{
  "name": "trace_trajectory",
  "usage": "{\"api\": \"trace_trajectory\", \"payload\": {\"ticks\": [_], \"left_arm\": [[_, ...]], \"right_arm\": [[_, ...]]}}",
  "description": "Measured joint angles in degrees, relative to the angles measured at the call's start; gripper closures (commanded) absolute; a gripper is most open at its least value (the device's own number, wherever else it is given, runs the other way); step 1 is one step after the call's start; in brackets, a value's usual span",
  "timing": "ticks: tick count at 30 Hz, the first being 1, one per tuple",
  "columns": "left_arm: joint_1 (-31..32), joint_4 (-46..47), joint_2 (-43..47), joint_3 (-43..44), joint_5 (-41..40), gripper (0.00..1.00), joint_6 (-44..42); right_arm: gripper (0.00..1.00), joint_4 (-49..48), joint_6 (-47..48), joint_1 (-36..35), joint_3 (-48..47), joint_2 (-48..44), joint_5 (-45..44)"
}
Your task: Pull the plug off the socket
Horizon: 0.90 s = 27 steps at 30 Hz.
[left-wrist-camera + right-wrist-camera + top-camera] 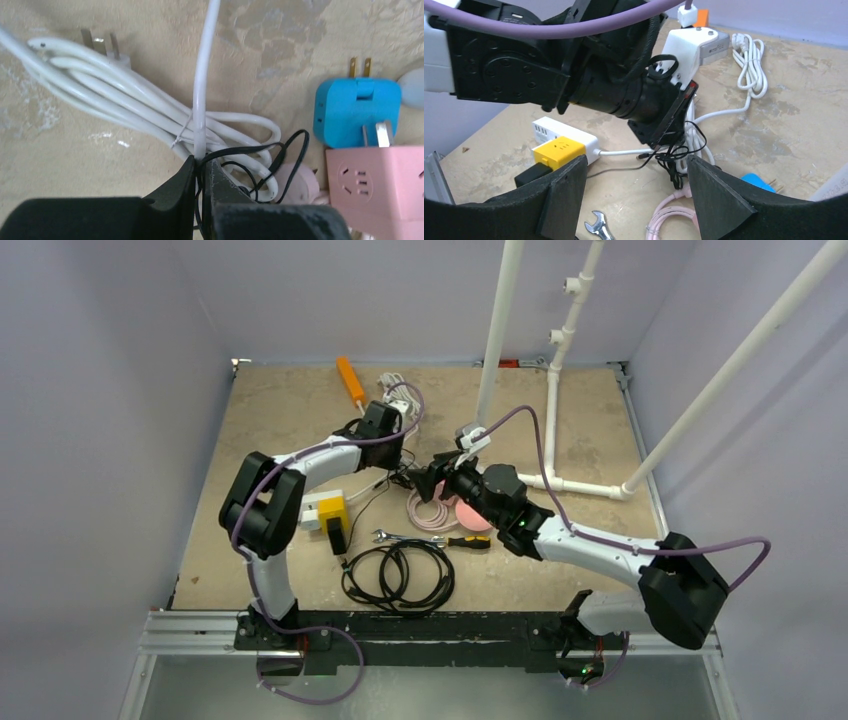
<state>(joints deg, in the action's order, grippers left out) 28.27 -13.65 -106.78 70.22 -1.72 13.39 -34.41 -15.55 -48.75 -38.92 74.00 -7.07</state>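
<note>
A black plug point(336, 538) sits in a yellow socket cube point(332, 510) joined to a white power strip point(311, 506) at the table's left. The right wrist view shows the same plug point(531, 175), cube point(559, 149) and strip point(555, 129). My left gripper point(400, 468) is to their right, away from them. Its jaws point(201, 161) are shut on a white cable point(202, 90) and a thin black wire point(250, 148). My right gripper point(427, 480) faces it from the right, open point(636, 195) and holding nothing.
A tied white cable bundle point(125, 100), a blue adapter point(355, 115) and a pink socket block point(380, 185) lie by the left gripper. A wrench point(395, 536), a screwdriver point(465, 540) and a black cable coil point(398, 575) lie nearer. White pipes point(555, 410) stand at the back right.
</note>
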Motion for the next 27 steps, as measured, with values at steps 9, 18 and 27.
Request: {"api": "trace_trajectory", "payload": {"ticks": [9, 18, 27], "left_arm": [[0.00, 2.36, -3.54, 5.35, 1.07, 0.29, 1.29], [-0.35, -0.74, 12.46, 1.22, -4.83, 0.11, -0.13], [-13.62, -1.55, 28.11, -7.89, -3.10, 0.10, 0.09]], "right_arm": [[0.24, -0.81, 0.00, -0.59, 0.17, 1.20, -1.33], [0.21, -0.17, -0.74, -8.26, -0.61, 3.21, -8.52], [0.22, 7.17, -5.68, -20.50, -13.14, 15.67, -17.94]]}}
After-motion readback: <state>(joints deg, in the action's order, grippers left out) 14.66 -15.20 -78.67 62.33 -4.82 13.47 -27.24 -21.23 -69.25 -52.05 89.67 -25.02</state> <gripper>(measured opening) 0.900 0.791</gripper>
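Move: The right hand, empty and open, goes for the black plug, about 18 cm to its left, 2 cm back and 20 cm below; the yellow adapter sits 3 cm beyond the plug, and the wrench lies 4 cm left, 3 cm back and 22 cm down from the hand. From the left hand, the power strip lies some 18 cm left, 4 cm back; the black plug about 12 cm left, 10 cm back, both slightly lower. Still pinching the power strip's white cord with the thin black cord beside it, the left hand drags them another 3 cm forward and a little right, then opens wide, lets go, rises about 15 cm and swings left, tipping its fingers up. The right hand, fingers still open, sweeps left and back, sinking slightly, towards the black plug. ##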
